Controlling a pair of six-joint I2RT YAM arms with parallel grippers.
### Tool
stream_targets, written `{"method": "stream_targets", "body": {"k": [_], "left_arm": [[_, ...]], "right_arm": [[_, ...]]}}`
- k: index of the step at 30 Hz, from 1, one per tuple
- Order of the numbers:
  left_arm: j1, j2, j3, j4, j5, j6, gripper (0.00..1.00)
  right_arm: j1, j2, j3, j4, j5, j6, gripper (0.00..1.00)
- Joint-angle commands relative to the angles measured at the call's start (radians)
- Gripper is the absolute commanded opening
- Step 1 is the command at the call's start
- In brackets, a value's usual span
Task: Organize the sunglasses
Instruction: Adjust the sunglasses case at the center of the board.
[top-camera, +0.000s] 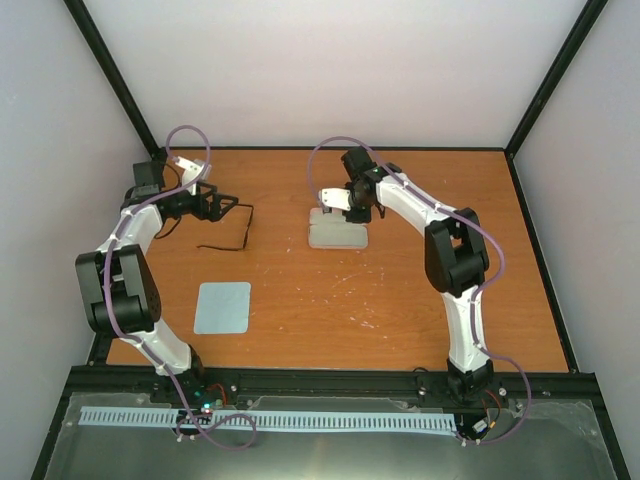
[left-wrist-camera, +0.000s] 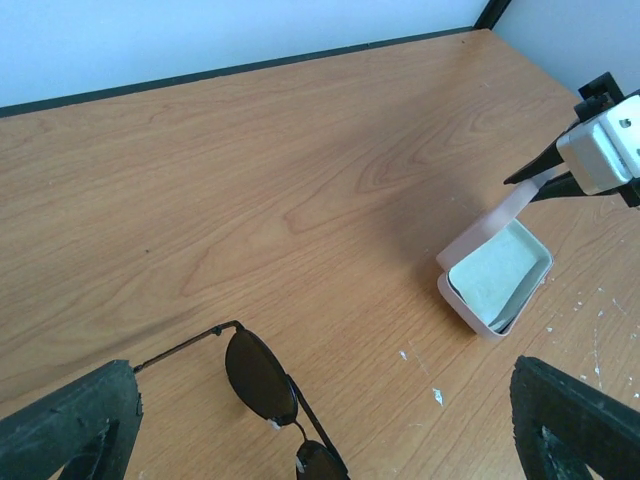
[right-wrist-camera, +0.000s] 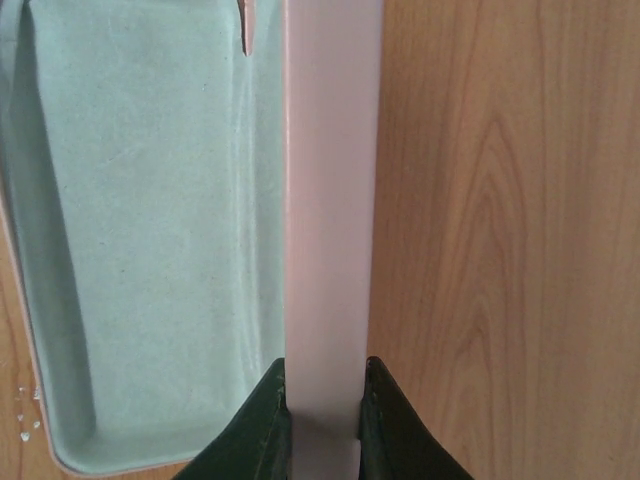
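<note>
The sunglasses (top-camera: 238, 222) lie on the wooden table at the back left, arms unfolded. In the left wrist view two dark lenses (left-wrist-camera: 258, 374) and the thin black frame show at the bottom. My left gripper (top-camera: 213, 204) is open, its fingers spread wide on either side of the sunglasses (left-wrist-camera: 325, 410), not touching them. The pink case (top-camera: 338, 236) stands open in the middle, with a pale lining (right-wrist-camera: 150, 250). My right gripper (top-camera: 352, 206) is shut on the raised lid (right-wrist-camera: 330, 220) and holds it upright, pinched between both fingers (right-wrist-camera: 325, 372). The case also shows in the left wrist view (left-wrist-camera: 497, 275).
A pale blue-grey square cloth (top-camera: 222, 307) lies flat at the front left. Black frame posts and white walls bound the table (top-camera: 420, 310). Small white flecks mark the wood near the case.
</note>
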Motion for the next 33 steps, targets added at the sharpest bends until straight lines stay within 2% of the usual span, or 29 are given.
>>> {"method": "stream_targets", "body": {"k": [1,13,17,33], "left_arm": [[0.006,0.014,0.033,-0.021,0.021,0.032,0.99],[0.006,-0.007,-0.007,0.005,0.031,-0.001,1.0],[0.006,-0.031,-0.022,0.011,0.028,-0.002,0.99],[0.007,-0.142,-0.082,0.022,-0.024,0.006,0.99]], "right_arm": [[-0.002,0.04,0.051,-0.075,-0.072,-0.009,0.05],[0.071,0.026,-0.028,-0.02,-0.022,0.023,0.16],[0.073,0.018,-0.031,-0.006,-0.009,0.055,0.29],[0.079,-0.155,-0.148,0.193,0.047,0.138,0.44]]}}
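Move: The right hand already pinches the raised far rim of the sunglasses case's lid near its right end. The middle of the open case lies about 4 cm back, 5 cm to this hand's left and some 5 cm below it. The sunglasses lie about 31 cm left of this hand and 4 cm back, about 8 cm lower. From the idle left hand the case is some 26 cm to the right, 3 cm back and 15 cm lower. Back and to the left, each by roughly 2.5 cm, and sinking about 2 cm, the right hand draws the sunglasses case by its lid rim nearer the middle of the board. The fingers begin to open during the pull and end nearly half open, letting go of the rim; the hand then rises about 2.5 cm off the lid, barely turning. ##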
